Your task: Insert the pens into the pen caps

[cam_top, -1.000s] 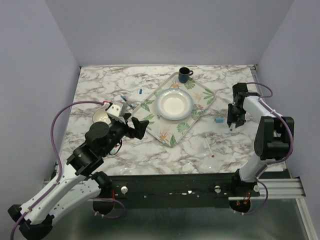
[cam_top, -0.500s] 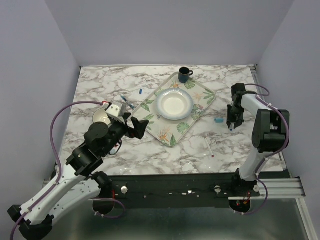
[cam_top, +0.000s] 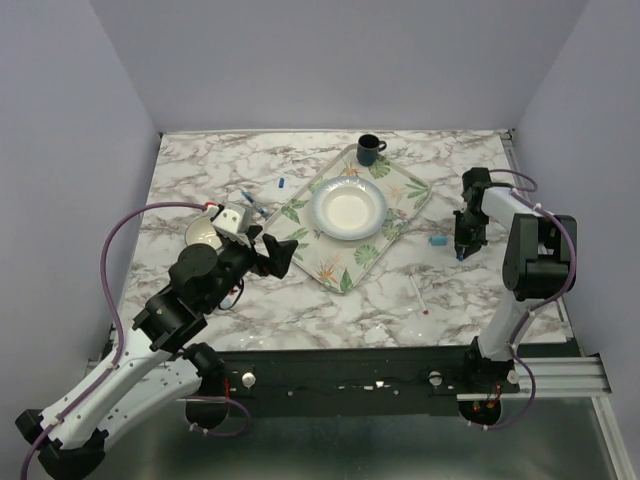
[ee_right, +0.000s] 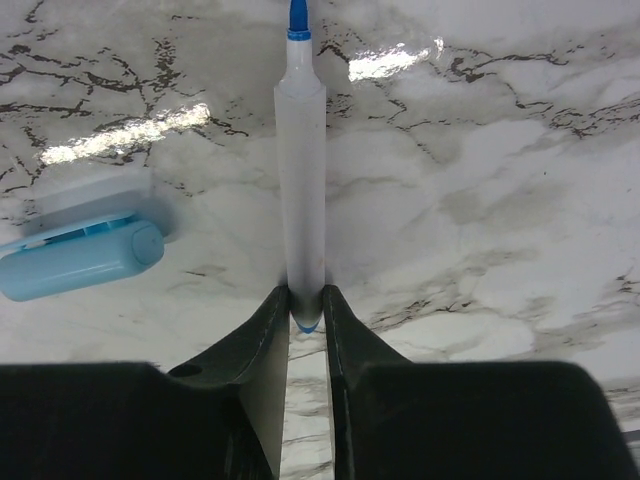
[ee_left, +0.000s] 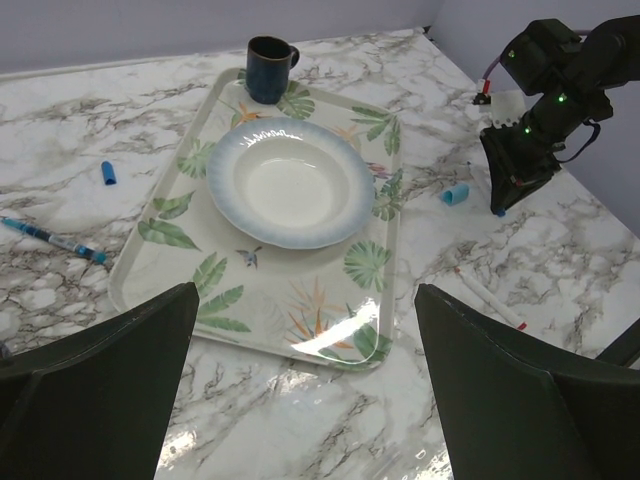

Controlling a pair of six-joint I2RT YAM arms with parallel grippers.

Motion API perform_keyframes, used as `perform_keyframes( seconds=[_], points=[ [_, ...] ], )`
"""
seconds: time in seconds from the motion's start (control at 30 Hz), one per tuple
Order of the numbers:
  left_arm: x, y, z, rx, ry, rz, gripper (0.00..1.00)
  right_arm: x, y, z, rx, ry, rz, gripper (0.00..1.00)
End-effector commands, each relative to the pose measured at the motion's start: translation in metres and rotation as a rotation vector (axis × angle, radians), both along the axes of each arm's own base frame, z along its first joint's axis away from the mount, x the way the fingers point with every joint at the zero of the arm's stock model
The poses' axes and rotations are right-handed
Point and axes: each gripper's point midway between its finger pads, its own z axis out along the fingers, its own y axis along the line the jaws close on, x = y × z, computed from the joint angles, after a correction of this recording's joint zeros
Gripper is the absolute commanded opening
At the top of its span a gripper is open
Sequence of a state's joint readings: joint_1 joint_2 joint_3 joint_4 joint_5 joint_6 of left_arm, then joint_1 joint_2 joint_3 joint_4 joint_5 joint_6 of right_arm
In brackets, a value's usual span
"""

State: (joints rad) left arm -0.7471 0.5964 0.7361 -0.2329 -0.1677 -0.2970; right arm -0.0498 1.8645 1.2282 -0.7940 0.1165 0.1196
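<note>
My right gripper (ee_right: 305,295) is shut on the rear end of a slim white pen with a blue tip (ee_right: 302,180), which points away from the fingers and down at the marble. Just left of it lies a short light-blue pen cap (ee_right: 80,260). From above, the right gripper (cam_top: 462,248) is at the table's right side beside that cap (cam_top: 437,241). A white pen with a red tip (cam_top: 419,296) lies nearer the front. A small blue cap (cam_top: 283,184) and a thin dark blue pen (cam_top: 253,203) lie left of the tray. My left gripper (cam_top: 280,255) hangs open and holds nothing.
A leaf-patterned tray (cam_top: 300,215) holds a white bowl (cam_top: 348,209) and a dark mug (cam_top: 370,150). A round cream bowl (cam_top: 203,232) sits by the left arm. In the left wrist view the tray's near rim (ee_left: 390,260) lies just beyond my open fingers.
The right gripper's jaws have narrowed onto the white blue-tipped pen, and the right arm has drawn in slightly. The left arm has not moved.
</note>
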Motion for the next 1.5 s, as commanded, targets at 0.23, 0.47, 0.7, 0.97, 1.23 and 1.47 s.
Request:
perform_keyframes(
  seconds=[0.23, 0.47, 0.7, 0.97, 1.23, 1.47],
  points=[
    [-0.003, 0.010, 0.007, -0.011, -0.055, 0.019, 0.99, 0.007, 0.001, 0.021, 0.015, -0.075, -0.056, 0.01],
    [-0.003, 0.007, 0.006, -0.018, -0.037, 0.013, 0.93, 0.005, 0.030, 0.083, 0.133, -0.295, -0.091, 0.01],
    [0.004, -0.008, 0.005, -0.105, 0.126, 0.036, 0.87, -0.027, 0.163, 0.178, 0.500, -0.604, 0.260, 0.01],
    [-0.020, -0.071, 0.044, -0.318, 0.180, -0.286, 0.82, -0.132, 0.297, 0.268, 1.086, -0.793, 0.614, 0.01],
    [-0.041, -0.103, 0.055, -0.386, 0.186, -0.513, 0.77, -0.174, 0.336, 0.267, 1.114, -0.712, 0.719, 0.01],
    [-0.046, -0.114, 0.040, -0.355, 0.250, -0.572, 0.68, -0.178, 0.347, 0.261, 1.131, -0.702, 0.717, 0.01]
  ],
)
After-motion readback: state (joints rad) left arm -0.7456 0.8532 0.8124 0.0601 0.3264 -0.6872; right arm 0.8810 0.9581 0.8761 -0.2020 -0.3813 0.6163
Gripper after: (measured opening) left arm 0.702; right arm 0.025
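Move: The white pen with the blue tip lies on the table tip outward, its middle about 5 cm straight ahead of the right hand, whose fingers straddle its tail at table height. The light-blue cap lies roughly 7 cm left and 3 cm ahead; the red-ended pen some 14 cm left and 11 cm back, all at hand level. From the left hand the blue-tipped pen is about 50 cm right, 15 cm ahead and 28 cm below. The blue-tipped pen's tail is pinched as the right fingers close the rest of the way; the right hand lifts it about 25 cm, then sweeps it left some 34 cm and back about 18 cm towards the left gripper, turning from fingers-down to pointing left. The left hand later comes right to meet it, rising slightly, turning clockwise and partly closing. ##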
